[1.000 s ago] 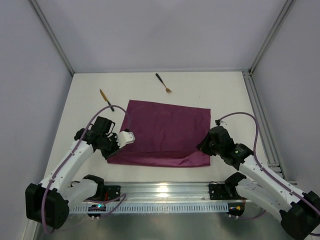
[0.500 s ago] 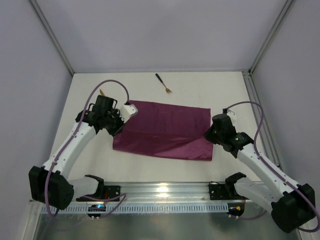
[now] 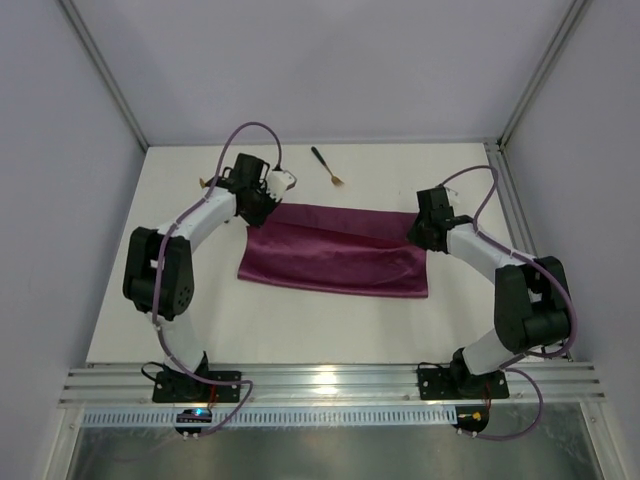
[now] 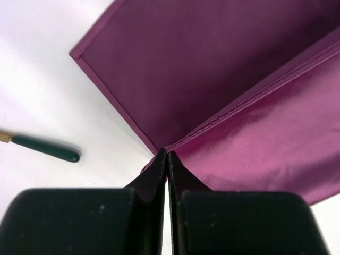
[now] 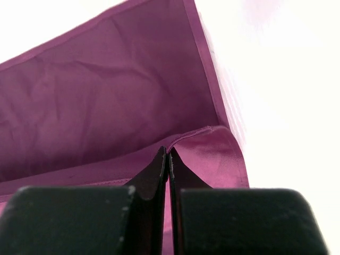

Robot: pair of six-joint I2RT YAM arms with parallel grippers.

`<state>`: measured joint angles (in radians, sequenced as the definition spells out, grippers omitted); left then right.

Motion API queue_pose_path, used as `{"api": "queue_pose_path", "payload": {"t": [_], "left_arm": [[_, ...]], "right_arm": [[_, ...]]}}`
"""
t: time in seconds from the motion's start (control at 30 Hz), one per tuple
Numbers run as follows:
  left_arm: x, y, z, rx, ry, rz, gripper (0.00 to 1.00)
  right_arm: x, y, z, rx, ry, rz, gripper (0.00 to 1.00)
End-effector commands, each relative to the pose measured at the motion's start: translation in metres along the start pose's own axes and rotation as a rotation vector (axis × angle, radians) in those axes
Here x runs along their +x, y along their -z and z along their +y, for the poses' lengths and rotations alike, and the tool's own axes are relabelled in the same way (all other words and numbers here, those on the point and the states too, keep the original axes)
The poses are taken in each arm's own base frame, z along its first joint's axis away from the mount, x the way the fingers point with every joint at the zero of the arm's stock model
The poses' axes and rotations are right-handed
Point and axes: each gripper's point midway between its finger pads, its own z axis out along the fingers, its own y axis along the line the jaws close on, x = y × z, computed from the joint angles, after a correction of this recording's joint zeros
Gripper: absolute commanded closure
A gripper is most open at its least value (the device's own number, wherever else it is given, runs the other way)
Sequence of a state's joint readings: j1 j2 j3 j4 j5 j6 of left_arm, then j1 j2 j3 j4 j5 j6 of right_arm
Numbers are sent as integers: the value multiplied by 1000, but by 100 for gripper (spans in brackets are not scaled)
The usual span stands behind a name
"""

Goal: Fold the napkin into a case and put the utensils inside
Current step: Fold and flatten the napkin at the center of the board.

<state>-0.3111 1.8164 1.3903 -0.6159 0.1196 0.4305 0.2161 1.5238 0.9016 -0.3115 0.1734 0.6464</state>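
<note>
The magenta-purple napkin (image 3: 335, 255) lies mid-table, folded over on itself into a wide band. My left gripper (image 3: 259, 210) is shut on the left corner (image 4: 175, 146) of its near edge, where the lifted hem meets the layer below. My right gripper (image 3: 417, 238) is shut on the right corner (image 5: 183, 141) of that edge in the same way. The fork (image 3: 327, 167), black-handled with a gold head, lies behind the napkin near the back wall. The knife (image 3: 204, 182) is mostly hidden behind my left arm. Its dark handle (image 4: 47, 149) shows to the left of the held corner.
A metal rail (image 3: 330, 380) runs along the near table edge. Another rail (image 3: 515, 225) lines the right side. Grey walls close in the back and both sides. Both arms reach far forward over the table.
Both grippers have carried the napkin's near edge away from the arm bases toward its far edge, laying the cloth over itself. The left arm now covers most of the knife.
</note>
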Motion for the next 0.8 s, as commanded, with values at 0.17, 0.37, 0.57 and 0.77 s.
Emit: {"api": "queue_pose_path", "payload": {"t": [0.17,0.37,0.57,0.77], "left_arm": [[-3,-3,56,-226,-4,36,100],[-6,-19,58,-216,5,39,100],[-14,-25,66,-242,19,24,100],[-17,-32,71,-262,31,17,100]], "right_arm": [[-46,-15,-5,87,51,-104,96],[-53,-30,-8,111,39,-91,96],[-55,-46,-2,93,27,-61,96],[-58,-56,-3,113,13,-54,96]]}}
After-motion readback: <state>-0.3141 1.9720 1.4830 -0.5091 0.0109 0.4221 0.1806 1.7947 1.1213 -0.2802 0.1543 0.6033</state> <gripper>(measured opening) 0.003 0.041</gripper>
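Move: Both shut grippers already hold the napkin's near hem above its lower layer. The uncovered far left corner lies about 8 cm ahead of the left gripper, 2 cm left and 7 cm below. The far right corner is some 11 cm ahead of the right gripper, 2 cm right and 5 cm below. From the left gripper, the knife is roughly 9 cm farther out and 12 cm left, the fork about 20 cm out and 17 cm right. Carry the pinched hem forward over the napkin towards its far edge with both grippers together, the left about 5 cm and the right about 6 cm. Sink the left by some 2 cm on the way; let the right rise slightly first, then come down to finish about 2 cm lower. Keep both grips shut and the wrists nearly steady. ##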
